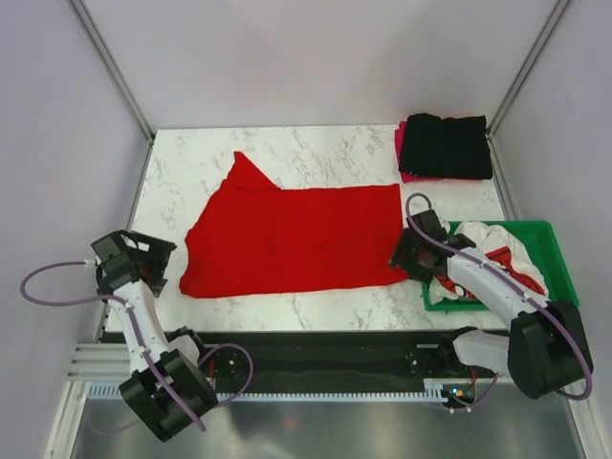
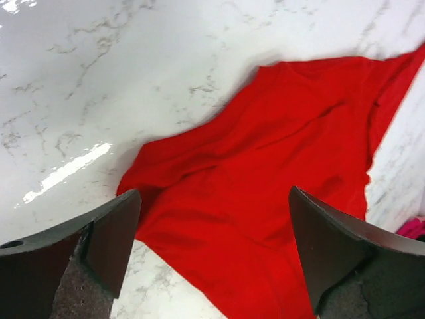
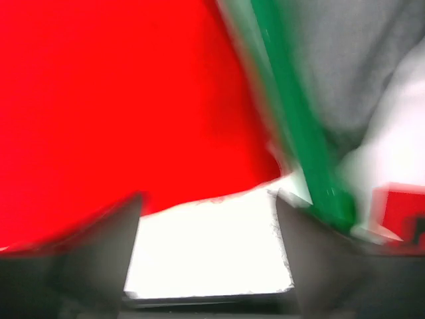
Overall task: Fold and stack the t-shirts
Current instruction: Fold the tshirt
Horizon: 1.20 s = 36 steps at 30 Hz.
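Observation:
A plain bright red t-shirt point(image 1: 296, 239) lies spread flat across the middle of the marble table. A folded black t-shirt point(image 1: 446, 143) sits on a magenta-pink one point(image 1: 400, 143) at the back right. White t-shirts with red print point(image 1: 490, 252) are bunched in the green crate. My left gripper point(image 1: 161, 260) hovers open just left of the red shirt's lower left corner; in the left wrist view its gripper point(image 2: 212, 252) stands wide apart over the red cloth point(image 2: 265, 166). My right gripper point(image 1: 400, 256) is at the shirt's lower right corner; in its blurred wrist view the gripper point(image 3: 207, 246) is open over bare table, the red hem point(image 3: 119, 100) just beyond.
The green plastic crate point(image 1: 537, 226) stands at the right edge, close beside my right arm; its rim point(image 3: 292, 113) shows right of the fingers. A pink edge point(image 2: 413, 228) peeks in at the left wrist view's right border. Metal frame posts rise at the table's back corners.

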Motion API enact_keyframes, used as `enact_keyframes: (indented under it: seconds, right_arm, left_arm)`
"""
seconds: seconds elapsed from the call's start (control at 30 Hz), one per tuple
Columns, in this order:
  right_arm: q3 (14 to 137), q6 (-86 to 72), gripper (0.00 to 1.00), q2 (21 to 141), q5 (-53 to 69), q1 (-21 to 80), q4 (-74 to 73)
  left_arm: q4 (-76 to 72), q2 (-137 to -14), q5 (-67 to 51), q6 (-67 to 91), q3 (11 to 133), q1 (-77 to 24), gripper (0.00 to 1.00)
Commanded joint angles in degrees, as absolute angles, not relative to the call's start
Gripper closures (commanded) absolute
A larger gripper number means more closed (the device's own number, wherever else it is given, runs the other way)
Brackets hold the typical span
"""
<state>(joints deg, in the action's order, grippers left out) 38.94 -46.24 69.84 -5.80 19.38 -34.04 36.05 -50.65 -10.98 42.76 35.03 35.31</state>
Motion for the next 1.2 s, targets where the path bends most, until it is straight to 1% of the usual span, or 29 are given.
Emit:
enact_keyframes:
  seconds: [0.0, 0.07, 0.13, 0.2, 0.23, 0.27, 0.3, 0.37, 0.4, 0.43, 0.47, 0.5, 0.53, 0.57, 0.6, 0.63, 0.67, 0.7, 0.73, 0.77, 0.8, 0.87, 1.0, 1.07, 1.17]
  right_arm:
    - [44.61, -44.13, 0.02, 63.4, -5.01, 20.12, -38.4]
    - [48.85, -42.03, 0.02, 61.62, -7.46, 20.48, -41.39]
    - [55.61, -40.09, 0.02, 62.05, -9.39, 20.57, -42.97]
    - [61.49, -37.36, 0.02, 65.63, -10.37, 20.57, -43.24]
    - [63.18, -36.66, 0.02, 67.39, -10.81, 20.83, -42.89]
    - [64.76, -36.04, 0.02, 69.41, -11.33, 20.74, -42.72]
    - [68.17, -35.08, 0.02, 74.05, -11.34, 20.83, -42.71]
    - [71.35, -34.02, 0.02, 78.64, -10.2, 21.18, -43.07]
    - [73.63, -33.67, 0.02, 82.32, -10.11, 21.44, -42.98]
    - [74.35, -33.49, 0.02, 83.75, -10.02, 21.97, -42.2]
    - [74.88, -33.31, 0.02, 84.89, -9.93, 22.23, -41.32]
    - [75.23, -33.22, 0.02, 86.73, -9.84, 22.5, -40.61]
    - [75.41, -32.7, 0.02, 87.53, -9.84, 22.76, -39.04]
    - [75.5, -32.09, 0.02, 88.24, -9.67, 23.02, -38.33]
    - [75.59, -31.65, 0.02, 89.46, -9.75, 23.03, -37.71]
    - [75.59, -31.03, 0.02, 89.99, -9.67, 23.2, -37.1]
    - [75.32, -30.59, 0.02, 90.52, -9.49, 23.12, -36.65]
    - [74.54, -30.24, 0.02, 91.05, -8.71, 23.12, -36.13]
    - [73.84, -30.06, 0.02, 91.23, -8.27, 23.2, -34.9]
    - [72.35, -29.97, 0.02, 91.06, -7.74, 23.12, -34.28]
    - [71.2, -29.97, 0.02, 90.71, -6.6, 23.29, -32.28]
    - [69.0, -30.49, 0.02, 90.0, -5.19, 23.2, -29.89]
    - [64.69, -31.11, 0.02, 88.68, -2.38, 23.38, -25.93]
    - [63.99, -31.11, 0.02, 88.51, -2.02, 23.47, -25.58]
    - [63.63, -30.5, 0.02, 88.16, -2.37, 23.47, -25.22]
  left_arm:
    - [39.36, -49.39, -16.78, 39.47, 43.22, 35.51, 0.0]
    - [40.6, -50.09, -17.22, 39.29, 47.36, 34.98, 0.0]
    - [39.56, -50.71, -18.8, 39.72, 49.99, 34.11, 0.0]
    - [37.1, -52.46, -19.86, 39.81, 51.23, 31.49, 0.0]
    - [34.22, -53.25, -18.47, 39.99, 52.55, 29.99, 0.0]
    - [32.8, -55.35, -17.15, 40.08, 53.34, 28.06, 0.0]
    - [31.48, -57.46, -15.49, 39.99, 54.31, 22.82, 0.0]
    - [29.45, -62.38, -11.09, 39.12, 59.66, 17.43, 0.02]
    - [28.57, -69.19, -10.55, 37.55, 61.94, 12.79, 0.05]
    - [27.69, -72.65, -10.63, 36.75, 66.84, 11.0, 0.07]
    - [26.12, -76.77, -10.55, 35.35, 69.49, 9.51, 0.1]
    - [25.49, -83.95, -10.46, 34.64, 72.13, 7.4, 0.12]
    - [24.62, -88.46, -11.16, 33.58, 77.99, 6.86, 0.14]
    - [24.17, -92.59, -10.81, 31.4, 81.35, 6.33, 0.16]
    - [24.26, -96.55, -10.2, 30.59, 84.78, 5.81, 0.16]
    - [24.34, -105.29, -10.46, 29.8, 91.69, 5.71, 0.17]
    - [24.43, -109.21, -10.98, 28.92, 95.15, 5.8, 0.18]
    - [25.04, -113.77, -11.77, 28.66, 98.67, 5.71, 0.21]
    - [25.48, -120.87, -13.43, 28.48, 105.66, 5.8, 0.23]
    - [26.01, -124.68, -14.14, 28.74, 109.04, 5.71, 0.26]
    - [26.28, -127.5, -14.32, 29.09, 114.64, 5.63, 0.27]
    - [26.19, -134.86, -14.67, 29.97, 119.6, 5.63, 0.27]
    - [26.19, -144.12, -17.39, 30.93, 131.37, 5.27, 0.28]
    - [25.84, -147.37, -17.75, 31.37, 133.5, 4.92, 0.29]
    - [24.7, -149.06, -17.23, 32.25, 134.38, 4.4, 0.3]
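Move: The far sleeve's tip lies about 43 cm ahead of the empty left hand, 14 cm to its right and 8 cm lower; the t-shirt's near left corner is 2 cm back and 6 cm right. From the right hand, the t-shirt's middle is some 14 cm ahead, 27 cm left and 3 cm below, its far right corner about 30 cm straight ahead, and the green bin's middle 4 cm ahead, 22 cm right. Up, then far forward and to the right, the left hand arcs some 42 cm along the shirt to the far sleeve, turning about 40 degrees clockwise; it sinks over the tip, fingers narrowing but still open. The right hand opens from half to wide, rises and goes about 11 cm forward and then left over the shirt, turning slightly counter-clockwise, and sinks again without coming right down. ##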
